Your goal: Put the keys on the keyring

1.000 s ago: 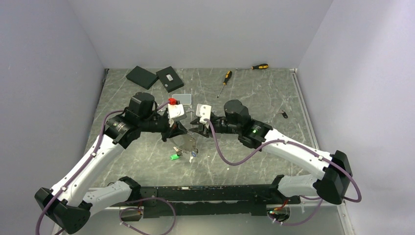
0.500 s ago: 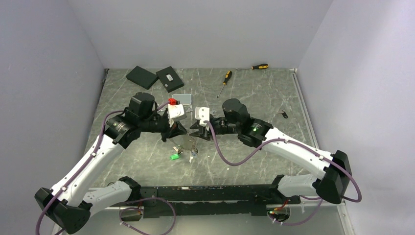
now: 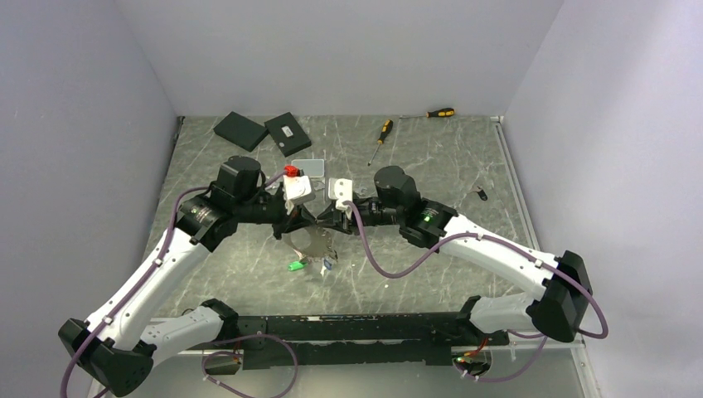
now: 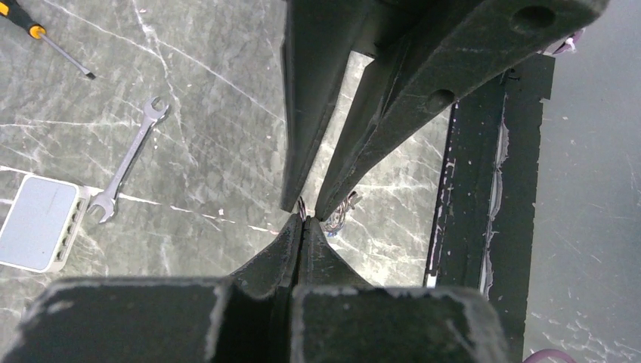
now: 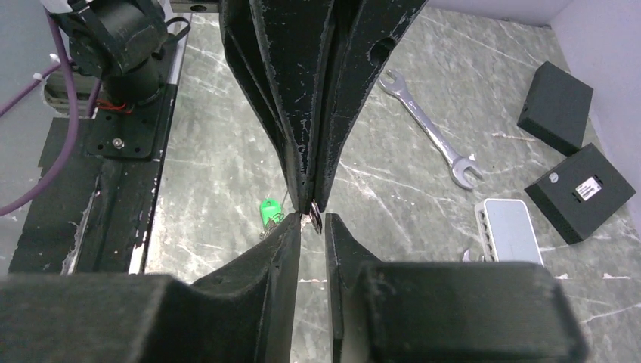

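Observation:
The keyring (image 3: pixel 313 243) hangs as a thin wire loop under the spot where both grippers meet above the table's middle. My left gripper (image 3: pixel 308 221) is shut on its top, and a bit of wire pokes from the closed tips (image 4: pixel 302 206). My right gripper (image 3: pixel 326 221) faces it tip to tip. Its jaws stand a narrow gap apart around the keyring's edge (image 5: pixel 314 220), just below the left gripper's shut fingertips (image 5: pixel 311 198). A blue key hangs at the loop's bottom; a green-tagged one (image 3: pixel 293 266) (image 5: pixel 269 212) lies on the table below.
Two black boxes (image 3: pixel 240 130) (image 3: pixel 288 133) and a clear plastic box (image 3: pixel 310 166) lie at the back left. Two yellow-and-black screwdrivers (image 3: pixel 380 141) (image 3: pixel 438 112) lie at the back. A silver spanner (image 4: pixel 128 170) rests near the clear box. A small dark object (image 3: pixel 481 196) lies far right.
My right gripper has slid left until its tips meet the left gripper's, and its jaws have narrowed. The left arm and the hanging keyring have hardly moved.

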Tool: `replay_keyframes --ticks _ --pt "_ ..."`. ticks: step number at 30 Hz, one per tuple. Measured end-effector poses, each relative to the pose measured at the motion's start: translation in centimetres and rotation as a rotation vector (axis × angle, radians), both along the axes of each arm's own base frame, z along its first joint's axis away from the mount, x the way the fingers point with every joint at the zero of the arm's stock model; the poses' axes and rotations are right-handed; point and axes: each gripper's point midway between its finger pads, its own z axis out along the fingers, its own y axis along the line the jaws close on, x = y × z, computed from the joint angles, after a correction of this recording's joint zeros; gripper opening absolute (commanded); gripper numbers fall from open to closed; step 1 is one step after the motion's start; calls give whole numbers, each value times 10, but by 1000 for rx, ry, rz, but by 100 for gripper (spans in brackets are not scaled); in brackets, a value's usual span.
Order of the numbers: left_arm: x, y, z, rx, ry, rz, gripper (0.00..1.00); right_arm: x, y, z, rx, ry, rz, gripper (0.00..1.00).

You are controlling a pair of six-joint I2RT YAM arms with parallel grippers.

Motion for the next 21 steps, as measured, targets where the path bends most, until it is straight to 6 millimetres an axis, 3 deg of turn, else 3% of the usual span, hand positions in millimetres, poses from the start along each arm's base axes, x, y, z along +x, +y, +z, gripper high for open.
replay_keyframes --ticks 4,10,11,14,16,19,21 --pt "2 1 0 2 -5 5 0 1 1 -1 2 8 -1 0" --pt "1 1 0 1 -5 5 0 2 1 0 7 8 -1 0" --pt "1 1 0 1 -6 5 8 1 1 0 10 7 1 0" --pt "2 2 1 1 -12 13 50 2 3 1 25 2 -3 0" --pt "0 2 4 -9 -9 19 63 7 3 -2 36 -4 -31 0" --pt "0 4 19 -48 -41 54 64 14 0 -11 48 4 -81 0" --pt "-1 9 32 -89 -80 92 57 16 -4 -18 65 21 -117 0"
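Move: The left fingers hold the keyring shut at their tips, its contents hanging below; the pinched bit lies about 1 cm to the left of the right hand point, level in depth and height, and about 1 cm right of the left hand point. From the left hand, the green tag lies on the table some 5 cm back, 5 cm left and 25 cm below; the white box is roughly 20 cm ahead, 2 cm left, equally far down. Right fingers pinch the keyring; left fingers then open, rising some 3 cm, as the right eases down and forward. ##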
